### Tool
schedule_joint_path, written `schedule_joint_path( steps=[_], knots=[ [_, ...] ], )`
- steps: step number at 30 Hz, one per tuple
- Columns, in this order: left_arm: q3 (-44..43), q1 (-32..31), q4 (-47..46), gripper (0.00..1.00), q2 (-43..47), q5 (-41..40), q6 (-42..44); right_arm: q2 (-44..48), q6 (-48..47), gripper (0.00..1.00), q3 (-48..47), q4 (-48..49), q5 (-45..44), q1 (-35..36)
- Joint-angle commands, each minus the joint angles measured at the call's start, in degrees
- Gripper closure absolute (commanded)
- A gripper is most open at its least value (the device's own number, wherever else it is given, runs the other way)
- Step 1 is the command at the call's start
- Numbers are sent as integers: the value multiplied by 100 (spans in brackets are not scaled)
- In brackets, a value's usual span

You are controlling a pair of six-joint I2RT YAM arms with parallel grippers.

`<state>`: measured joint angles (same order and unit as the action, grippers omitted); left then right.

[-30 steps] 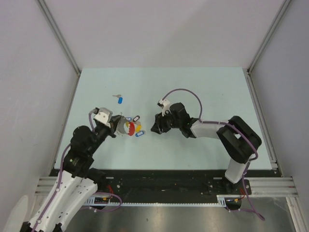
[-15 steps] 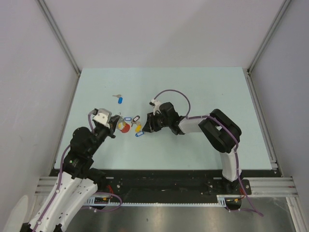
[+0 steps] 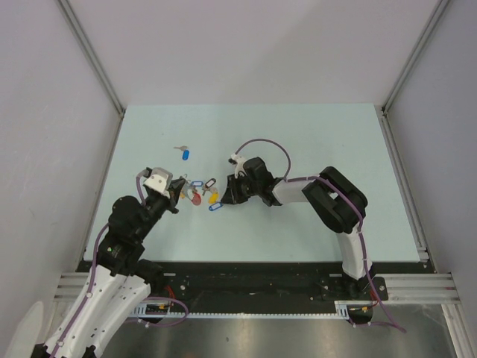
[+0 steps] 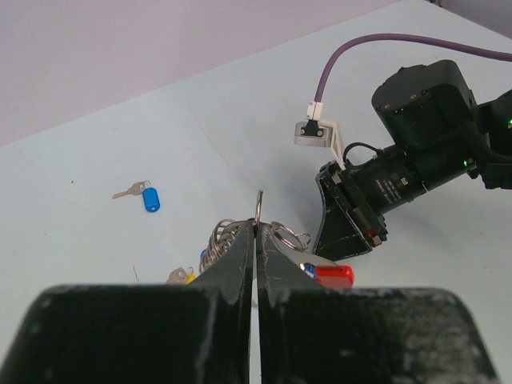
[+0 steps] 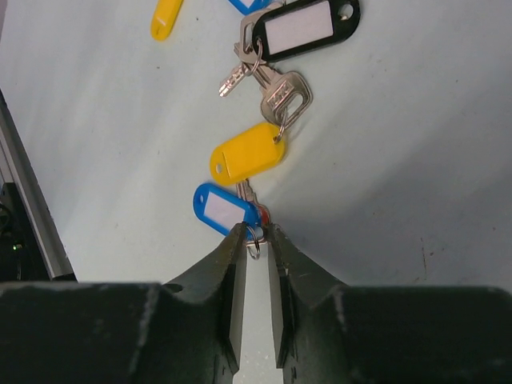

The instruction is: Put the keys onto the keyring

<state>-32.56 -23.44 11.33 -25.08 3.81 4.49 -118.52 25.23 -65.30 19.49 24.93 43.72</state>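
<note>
My left gripper (image 4: 258, 228) is shut on a thin metal link of the keyring, whose silver coil (image 4: 218, 240) and red plastic arc (image 4: 332, 276) lie beside the fingers. In the top view the keyring (image 3: 196, 198) sits just right of the left gripper (image 3: 179, 192). My right gripper (image 5: 256, 230) is closing around the head and small ring of the blue-tagged key (image 5: 224, 210) on the table. A yellow-tagged key (image 5: 248, 154) and a black-tagged key (image 5: 300, 28) lie just beyond it. In the top view the right gripper (image 3: 226, 195) is close to the right of the keyring.
A lone blue-tagged key (image 3: 185, 154) lies farther back on the left and also shows in the left wrist view (image 4: 150, 198). Another yellow tag (image 5: 166, 14) lies near the keyring. Metal rails border the pale green table (image 3: 313, 142).
My right arm has moved left to the cluster of keys beside the keyring. The keyring in my left gripper has tilted, so less of its red arc shows.
</note>
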Motion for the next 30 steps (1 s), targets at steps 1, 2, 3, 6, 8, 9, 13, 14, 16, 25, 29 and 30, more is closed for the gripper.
schedule_joint_path(
  steps=[1, 2, 3, 6, 8, 9, 13, 14, 16, 25, 29, 30],
  knots=[
    [4, 41, -228, 100, 30, 102, 8, -75, -89, 81, -220, -120, 135, 22],
    [4, 41, -219, 100, 38, 111, 17, -57, -124, 81, -238, -138, 144, 31],
    [4, 41, -219, 100, 30, 111, 17, -49, -141, 82, -247, -164, 144, 31],
    [4, 41, -219, 100, 21, 120, 8, -22, -185, 82, -273, -235, 179, 40],
    [4, 41, -219, 100, 12, 128, 8, -22, -203, 82, -290, -270, 205, 31],
    [12, 41, -219, 99, 12, 128, 17, -31, -212, 82, -291, -279, 214, 31],
    [12, 41, -219, 100, 12, 128, 17, -13, -229, 88, -299, -296, 232, 31],
    [12, 41, -219, 100, 12, 128, 17, -5, -229, 89, -299, -288, 241, 31],
    [4, 41, -219, 100, 3, 137, 17, 13, -247, 94, -308, -287, 267, 31],
    [4, 41, -202, 100, 38, 93, 17, 785, -1123, 100, -291, -972, -417, 101],
    [4, 41, -202, 99, 91, 58, 25, 1479, -1653, 100, 85, -895, -1234, 233],
    [12, 41, -202, 100, 126, 58, 17, 1629, -1697, 100, 227, -589, -1306, 224]
  ],
)
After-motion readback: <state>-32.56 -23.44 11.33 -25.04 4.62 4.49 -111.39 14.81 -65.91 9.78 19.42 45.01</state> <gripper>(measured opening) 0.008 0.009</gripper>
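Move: The blue-tagged key's ring end is already between the right fingertips. The middle of its tag lies about 2 cm to the left and 1 cm back, roughly 1 cm below. From the right hand, the yellow tag is some 4 cm left and 1 cm ahead; the black tag sits about 4 cm left and 6 cm ahead. From the left hand, still holding the keyring high up, the blue tag lies about 7 cm ahead, 9 cm right and 24 cm below. Close the right gripper fully from about a quarter open, pinching the ring end of the blue-tagged key while easing the hand back a bit under 1 cm, close to the table. Once shut, lift about 3 cm, drawing some 1.5 cm to the right and back forward a little as the wrist turns roughly 10 degrees. ##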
